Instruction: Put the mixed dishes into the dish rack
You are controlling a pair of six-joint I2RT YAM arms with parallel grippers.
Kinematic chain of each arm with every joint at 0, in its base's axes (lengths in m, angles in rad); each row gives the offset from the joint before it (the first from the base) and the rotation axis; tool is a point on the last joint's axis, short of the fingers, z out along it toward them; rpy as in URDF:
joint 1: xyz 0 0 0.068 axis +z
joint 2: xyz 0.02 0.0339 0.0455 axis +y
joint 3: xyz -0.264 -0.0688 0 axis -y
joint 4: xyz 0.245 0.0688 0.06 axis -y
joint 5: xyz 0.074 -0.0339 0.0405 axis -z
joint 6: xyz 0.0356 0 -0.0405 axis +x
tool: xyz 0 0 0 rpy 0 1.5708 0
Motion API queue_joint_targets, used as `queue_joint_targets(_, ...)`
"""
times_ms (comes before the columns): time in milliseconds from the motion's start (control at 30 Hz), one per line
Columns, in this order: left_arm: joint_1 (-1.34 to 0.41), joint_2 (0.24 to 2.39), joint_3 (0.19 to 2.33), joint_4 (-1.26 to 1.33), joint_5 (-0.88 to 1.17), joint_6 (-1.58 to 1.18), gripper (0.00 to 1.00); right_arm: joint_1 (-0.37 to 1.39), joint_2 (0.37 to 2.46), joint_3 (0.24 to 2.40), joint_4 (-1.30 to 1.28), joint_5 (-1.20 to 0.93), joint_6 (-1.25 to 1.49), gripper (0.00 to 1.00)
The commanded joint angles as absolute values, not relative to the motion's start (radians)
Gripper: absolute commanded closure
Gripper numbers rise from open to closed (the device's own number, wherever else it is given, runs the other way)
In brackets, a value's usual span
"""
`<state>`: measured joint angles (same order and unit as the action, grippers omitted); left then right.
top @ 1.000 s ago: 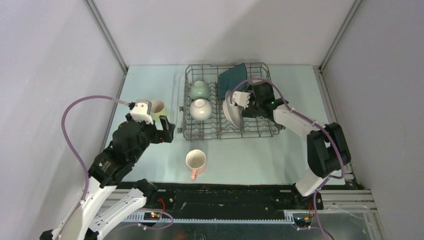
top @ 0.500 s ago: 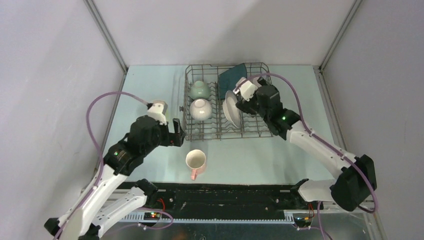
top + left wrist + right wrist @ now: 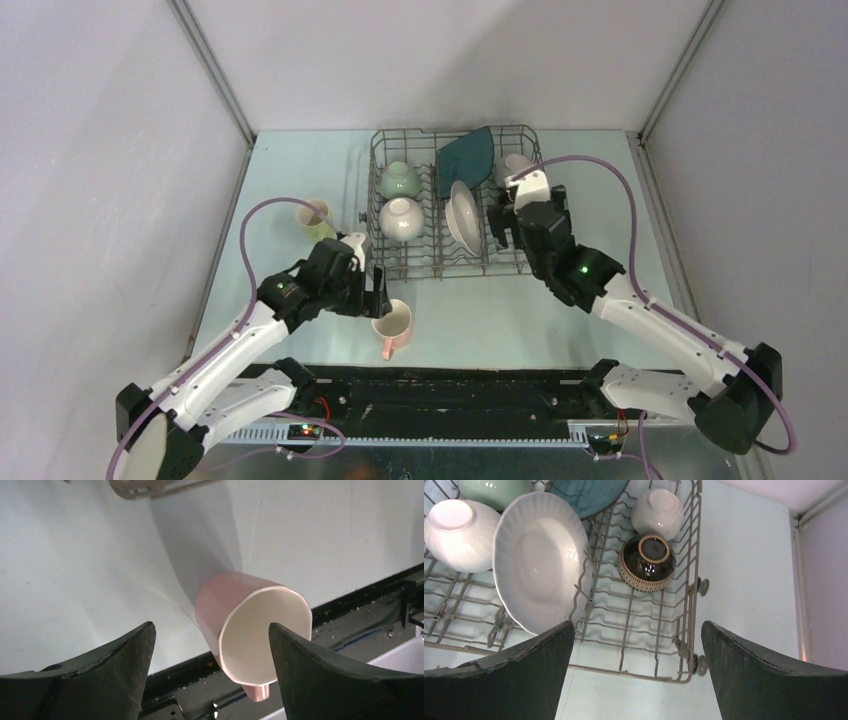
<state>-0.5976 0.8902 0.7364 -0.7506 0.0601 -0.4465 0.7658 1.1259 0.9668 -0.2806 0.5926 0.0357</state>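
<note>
The pink mug (image 3: 392, 322) (image 3: 227, 607) stands upright on the table in front of the dish rack (image 3: 372, 205) (image 3: 634, 670), handle toward the near edge. My left gripper (image 3: 381, 293) (image 3: 210, 626) is open with the mug's rim between its jaws and a gap still showing on the left side. A pale yellow-green mug (image 3: 318, 217) stands left of the rack. In the rack sit a pale green bowl (image 3: 399, 180), two white bowls (image 3: 401, 218) (image 3: 658, 512), a white plate (image 3: 463, 218) (image 3: 541, 560), a teal plate (image 3: 465, 152) and a brown bowl (image 3: 646, 562). My right gripper (image 3: 508, 232) (image 3: 636, 623) hangs open and empty above the rack's near right part.
Grey walls close in on both sides of the pale table (image 3: 600, 220). A black rail (image 3: 450, 385) runs along the near edge just in front of the pink mug. A small wheel (image 3: 703, 586) sticks out of the rack's right side.
My left arm swung from beside the yellow-green mug toward the near edge and now straddles the pink mug. My right gripper drew back from the white plate toward the rack's near side.
</note>
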Motion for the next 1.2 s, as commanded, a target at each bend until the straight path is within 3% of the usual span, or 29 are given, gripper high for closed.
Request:
queue_joint_targets(0,-0.631,0.887,0.734,-0.740,0.110,-0.516,0.12,0.752,1.030,0.887,-0.293,0.616,0.181,0.00)
queue_joint_targets(467,-0.672,0.903,0.596,-0.603,0.085,-0.674,0.21,0.690,0.872,0.724,-0.146,0.426,0.223,0.00)
queue_joint_targets(533,-0.674,0.901,0.591,-0.593,0.085,-0.674,0.28,0.681,0.863,0.715,-0.140,0.400,0.226,0.00)
queue_joint_targets(667,-0.674,0.892,0.594,-0.588,0.090,-0.670,0.58,0.674,0.858,0.713,-0.143,0.375,0.226,0.00)
queue_joint_targets(767,-0.674,0.866,0.610,-0.607,0.092,-0.665,0.89,0.673,0.854,0.713,-0.149,0.358,0.233,0.00)
queue_joint_targets(833,-0.674,0.835,0.642,-0.635,0.088,-0.653,0.99,0.672,0.852,0.713,-0.151,0.337,0.238,0.01)
queue_joint_targets(1167,-0.675,0.621,0.687,-0.551,0.213,-0.647,1.00,0.654,0.836,0.713,-0.149,0.192,0.266,0.00)
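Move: Standing above the pink mug's forward left side, the left hand has the mug's middle about 4 cm back, 4 cm to the right and 8 cm below. The rack's near left corner is some 5 cm ahead, 2 cm left and 9 cm down; the green cup stands roughly 20 cm ahead, 15 cm left and 8 cm below. From the right hand, the mug lies about 30 cm left, 19 cm back and 20 cm below. Sinking some 4 cm while easing back 2–3 cm and slightly right, the left hand brings its open fingers astride the pink mug's left wall, pinches the rim with one finger inside and one outside, then lifts nearly 5 cm with a slight roll. The empty, open right hand backs about 4 cm from the rack and sinks 2–3 cm, rolling its left side up about 20 degrees. ##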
